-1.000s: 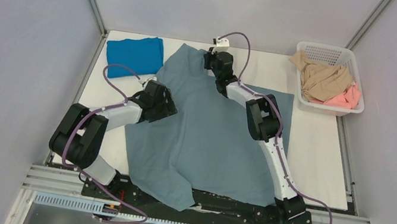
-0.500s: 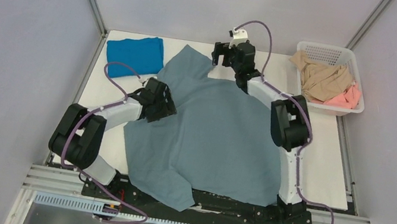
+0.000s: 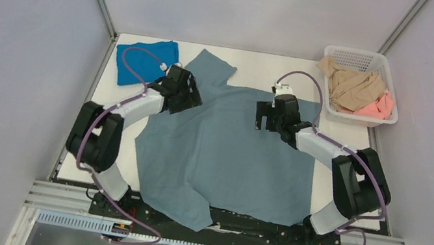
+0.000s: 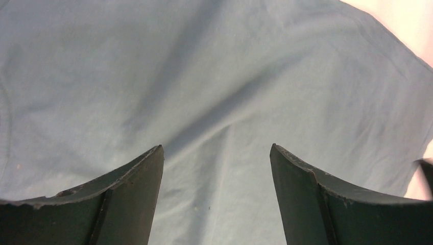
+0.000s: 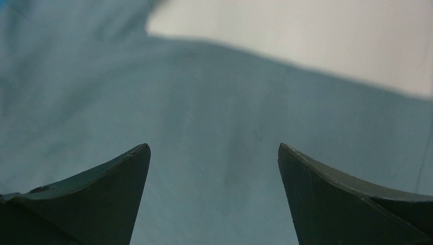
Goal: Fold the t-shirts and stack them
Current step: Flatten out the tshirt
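Note:
A large dusty grey-blue t-shirt [image 3: 229, 151] lies spread over the middle of the white table, one sleeve pointing to the back and a corner hanging over the front edge. A folded bright blue t-shirt [image 3: 139, 57] lies at the back left. Tan [image 3: 348, 84] and pink [image 3: 378, 107] t-shirts sit in the basket. My left gripper [image 3: 191, 95] hovers over the grey-blue shirt's upper left part, open, only cloth [image 4: 214, 102] under its jaws. My right gripper [image 3: 261, 116] is over the shirt's upper right part, open and empty, with cloth [image 5: 214, 132] below.
A white plastic basket [image 3: 369, 58] stands at the back right corner of the table. Bare table [image 3: 339, 162] shows to the right of the shirt and along the back edge. Grey walls close in on both sides.
My right gripper has let go of the shirt's back sleeve, opened, and pulled back toward the front right. My left gripper has moved toward the back. The sleeve now lies flat.

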Motion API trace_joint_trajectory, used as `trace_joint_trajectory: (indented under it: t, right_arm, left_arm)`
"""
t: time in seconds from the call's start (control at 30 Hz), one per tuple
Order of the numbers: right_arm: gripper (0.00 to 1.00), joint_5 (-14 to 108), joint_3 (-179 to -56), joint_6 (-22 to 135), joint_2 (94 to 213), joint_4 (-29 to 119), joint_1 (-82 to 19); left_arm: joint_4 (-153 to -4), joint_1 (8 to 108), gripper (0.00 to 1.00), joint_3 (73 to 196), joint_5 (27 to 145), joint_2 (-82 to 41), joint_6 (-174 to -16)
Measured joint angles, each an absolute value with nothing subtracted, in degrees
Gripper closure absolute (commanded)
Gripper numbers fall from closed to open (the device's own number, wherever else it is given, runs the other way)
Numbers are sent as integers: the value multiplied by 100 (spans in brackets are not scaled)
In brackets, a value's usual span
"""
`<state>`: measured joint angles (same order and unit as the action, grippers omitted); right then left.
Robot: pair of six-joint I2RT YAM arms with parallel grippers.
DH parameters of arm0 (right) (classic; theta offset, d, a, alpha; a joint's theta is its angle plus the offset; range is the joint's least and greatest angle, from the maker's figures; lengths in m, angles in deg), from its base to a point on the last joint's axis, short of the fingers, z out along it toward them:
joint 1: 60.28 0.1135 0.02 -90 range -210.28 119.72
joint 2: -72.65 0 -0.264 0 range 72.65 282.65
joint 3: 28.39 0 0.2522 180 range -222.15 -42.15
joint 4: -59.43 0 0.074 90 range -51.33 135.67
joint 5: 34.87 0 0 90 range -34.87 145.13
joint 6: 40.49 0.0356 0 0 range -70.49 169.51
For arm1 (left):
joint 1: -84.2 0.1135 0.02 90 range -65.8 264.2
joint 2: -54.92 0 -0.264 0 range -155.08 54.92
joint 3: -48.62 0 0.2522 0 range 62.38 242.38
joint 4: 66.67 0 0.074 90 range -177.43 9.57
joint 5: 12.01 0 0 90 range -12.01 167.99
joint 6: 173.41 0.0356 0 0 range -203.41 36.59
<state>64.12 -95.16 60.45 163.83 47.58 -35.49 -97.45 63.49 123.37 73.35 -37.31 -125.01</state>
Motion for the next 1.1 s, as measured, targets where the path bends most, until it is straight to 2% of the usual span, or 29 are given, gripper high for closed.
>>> trace_joint_trajectory:
  t: [0.3, 0.5, 0.87, 1.0, 1.1]
  right_arm:
    - [2, 6609, -9315, 6132, 17174, 4479, -3782]
    - [2, 6600, -10012, 6087, 17808, 4627, -4014]
    - [2, 6576, -11555, 5853, 18955, 4616, -4329]
    - [2, 6530, -11872, 5737, 18979, 4393, -4348]
    - [2, 6460, -11774, 5695, 18667, 4361, -4333]
  left_arm:
    - [-10053, 6381, 19, 13618, 7204, -5556, -12425]
    - [-10221, 6567, 19, 14689, 7215, -6393, -12407]
    - [-11089, 6875, 19, 17574, 7363, -8137, -12178]
    - [-11432, 6873, 19, 18529, 7435, -8662, -12001]
    - [-11559, 6869, 19, 18686, 7582, -8736, -11859]
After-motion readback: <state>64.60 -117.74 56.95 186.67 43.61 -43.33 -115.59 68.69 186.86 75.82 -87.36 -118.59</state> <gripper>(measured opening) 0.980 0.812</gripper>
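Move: The outspread grey-blue t-shirt lies about 7 cm beneath both open hands. Its middle is roughly 9 cm back and 14 cm right of the left hand, and 5 cm back and 14 cm left of the right hand. The folded blue stack sits some 18 cm ahead and 16 cm left of the left hand. The shirt's near sleeve, over the front table edge, is about 33 cm back and 4 cm right of the left hand. Down onto the t-shirt, then forward with it: the left hand sinks about 6 cm and, fingers wide open, pushes the cloth some 19 cm towards the table's far side. The right hand drops 7 cm, drawing back slightly, then sweeps forward about 13 cm with open fingers, and rises some 4 cm at the end. ##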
